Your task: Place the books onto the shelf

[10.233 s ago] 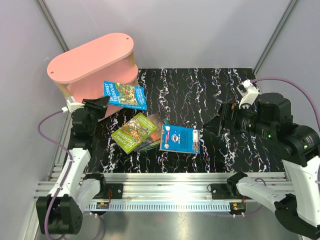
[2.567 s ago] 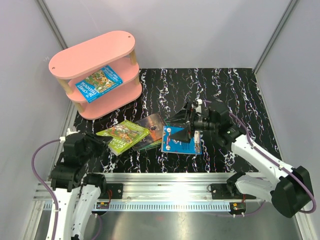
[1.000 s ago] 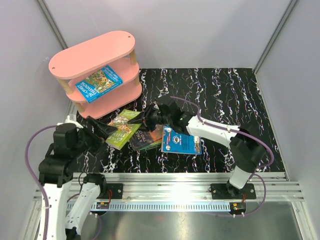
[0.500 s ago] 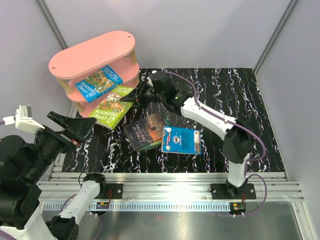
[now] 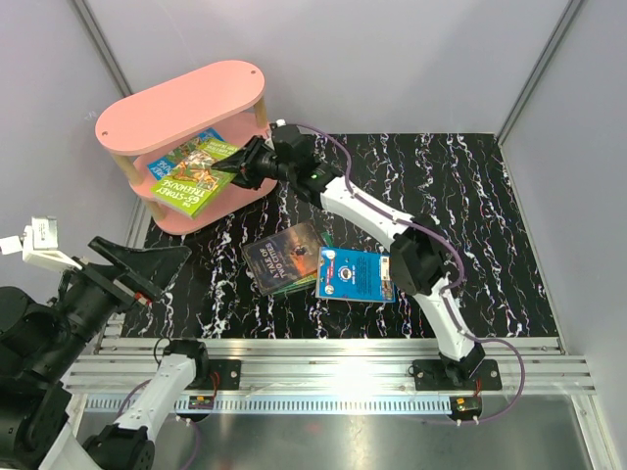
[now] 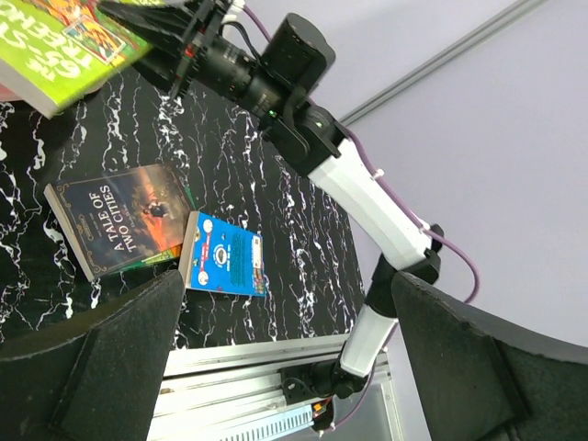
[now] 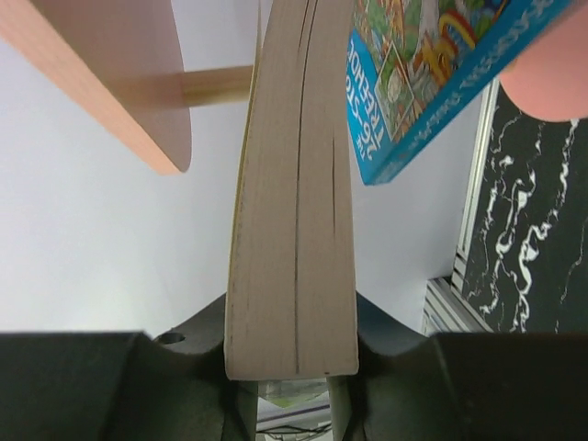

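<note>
The pink three-tier shelf [image 5: 181, 103] stands at the back left. A blue book [image 5: 212, 140] lies on its middle tier. My right gripper [image 5: 241, 163] is shut on a green book [image 5: 194, 178], holding it over that tier on top of the blue one. In the right wrist view the green book's page edge [image 7: 294, 230] is clamped between the fingers, with the blue book [image 7: 423, 73] to its right. A dark book [image 5: 284, 257] and a second blue book [image 5: 355, 274] lie mid-table. My left gripper [image 5: 137, 264] hangs open and empty, raised at the near left.
A green cover edge [image 5: 302, 286] pokes out from under the dark book. The right arm [image 5: 372, 211] stretches diagonally across the mat from near right to the shelf. A metal rail [image 5: 343, 377] runs along the front edge. Grey walls close in the sides and back.
My right gripper has carried the green book from mid-table up and left onto the shelf's middle tier. The left arm has pulled back and risen at the near left, jaws wide.
</note>
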Motion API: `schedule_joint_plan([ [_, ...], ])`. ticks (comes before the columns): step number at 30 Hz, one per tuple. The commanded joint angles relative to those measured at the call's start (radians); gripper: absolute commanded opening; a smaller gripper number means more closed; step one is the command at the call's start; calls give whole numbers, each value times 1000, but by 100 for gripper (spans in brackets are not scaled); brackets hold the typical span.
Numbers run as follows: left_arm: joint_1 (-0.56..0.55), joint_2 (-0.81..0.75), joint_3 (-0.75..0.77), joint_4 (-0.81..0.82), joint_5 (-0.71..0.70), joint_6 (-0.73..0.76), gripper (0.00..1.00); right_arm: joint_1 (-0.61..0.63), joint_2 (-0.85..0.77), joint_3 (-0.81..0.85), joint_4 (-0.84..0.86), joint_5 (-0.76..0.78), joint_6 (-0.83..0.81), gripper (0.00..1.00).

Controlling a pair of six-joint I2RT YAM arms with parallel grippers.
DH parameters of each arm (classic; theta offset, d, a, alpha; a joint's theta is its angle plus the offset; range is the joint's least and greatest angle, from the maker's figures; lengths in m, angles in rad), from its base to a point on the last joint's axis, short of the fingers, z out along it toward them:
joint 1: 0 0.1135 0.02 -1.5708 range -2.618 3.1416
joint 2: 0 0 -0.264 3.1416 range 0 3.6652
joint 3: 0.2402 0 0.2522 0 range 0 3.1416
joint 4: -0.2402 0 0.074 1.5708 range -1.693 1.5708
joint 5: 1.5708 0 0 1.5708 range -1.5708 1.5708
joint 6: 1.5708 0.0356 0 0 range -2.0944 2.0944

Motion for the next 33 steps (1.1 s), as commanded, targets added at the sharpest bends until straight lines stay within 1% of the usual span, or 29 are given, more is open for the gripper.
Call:
schedule_joint_plan([
  [1, -2, -4, -5, -35, 65, 13, 99, -22, 13, 86, 228, 16, 72, 0],
  [4, -4, -39, -19, -7, 15, 14, 99, -45, 58, 101, 330, 1, 107, 0],
  [6, -4, -50, -36, -1, -20, 13, 99, -65, 91, 119, 352, -7, 127, 0],
  [9, -2, -29, -28, -24, -21, -7, 99, -77, 121, 132, 395, 13, 170, 0],
  [11, -2, -13, -37, -39, -21, -13, 99, -80, 136, 156, 356, 25, 149, 0],
  [12, -4, -12, -47, -35, -24, -15, 99, -79, 141, 194, 326, 36, 130, 0],
  [13, -4, -13, -65, -21, -28, -23, 99, -79, 147, 219, 237, 39, 80, 0],
  [15, -2, -12, -77, -3, -39, -32, 99, -77, 154, 279, 156, 45, 34, 0],
  [16, -4, -7, -79, 4, -42, -42, 99, -77, 154, 290, 87, 50, -3, 0],
  [18, -4, -6, -87, 5, -56, -49, 99, -74, 142, 297, 48, 68, -32, 0],
  [19, -4, -10, -91, 8, -60, -52, 99, -73, 139, 299, -14, 73, -57, 0],
  [22, -4, -18, -119, 17, -68, -58, 99, -65, 128, 302, -85, 85, -82, 0],
  [27, -4, -13, -160, 34, -64, -63, 99, -28, 136, 355, -162, 138, -108, 0],
  [29, -4, -16, -176, 53, -60, -72, 99, -21, 160, 374, -162, 157, -92, 0],
  [33, -4, -12, -185, 64, -54, -81, 99, -8, 214, 469, -165, 197, -46, 0],
])
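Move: The right hand, fingers pointing left, already holds the green book by its end. It is bound for the shelf's middle board, where the blue book lies about 7 cm left, 4 ahead and 6 below. The right post stands some 12 cm ahead and 8 right; the pink top board is centred roughly 7 ahead, 8 left and 8 above. From the empty left hand the blue book is about 35 cm ahead, 8 left and 23 below. Forward and slightly down, the right hand carries the green book about 8 cm deeper between the boards, turning clockwise slightly; it then draws back 2 cm, dipping and partly rising again. The fingertips tilt up, then about 15 degrees down, keeping their pinch. The open left hand sinks about 5 cm, easing forward and tipping down. ##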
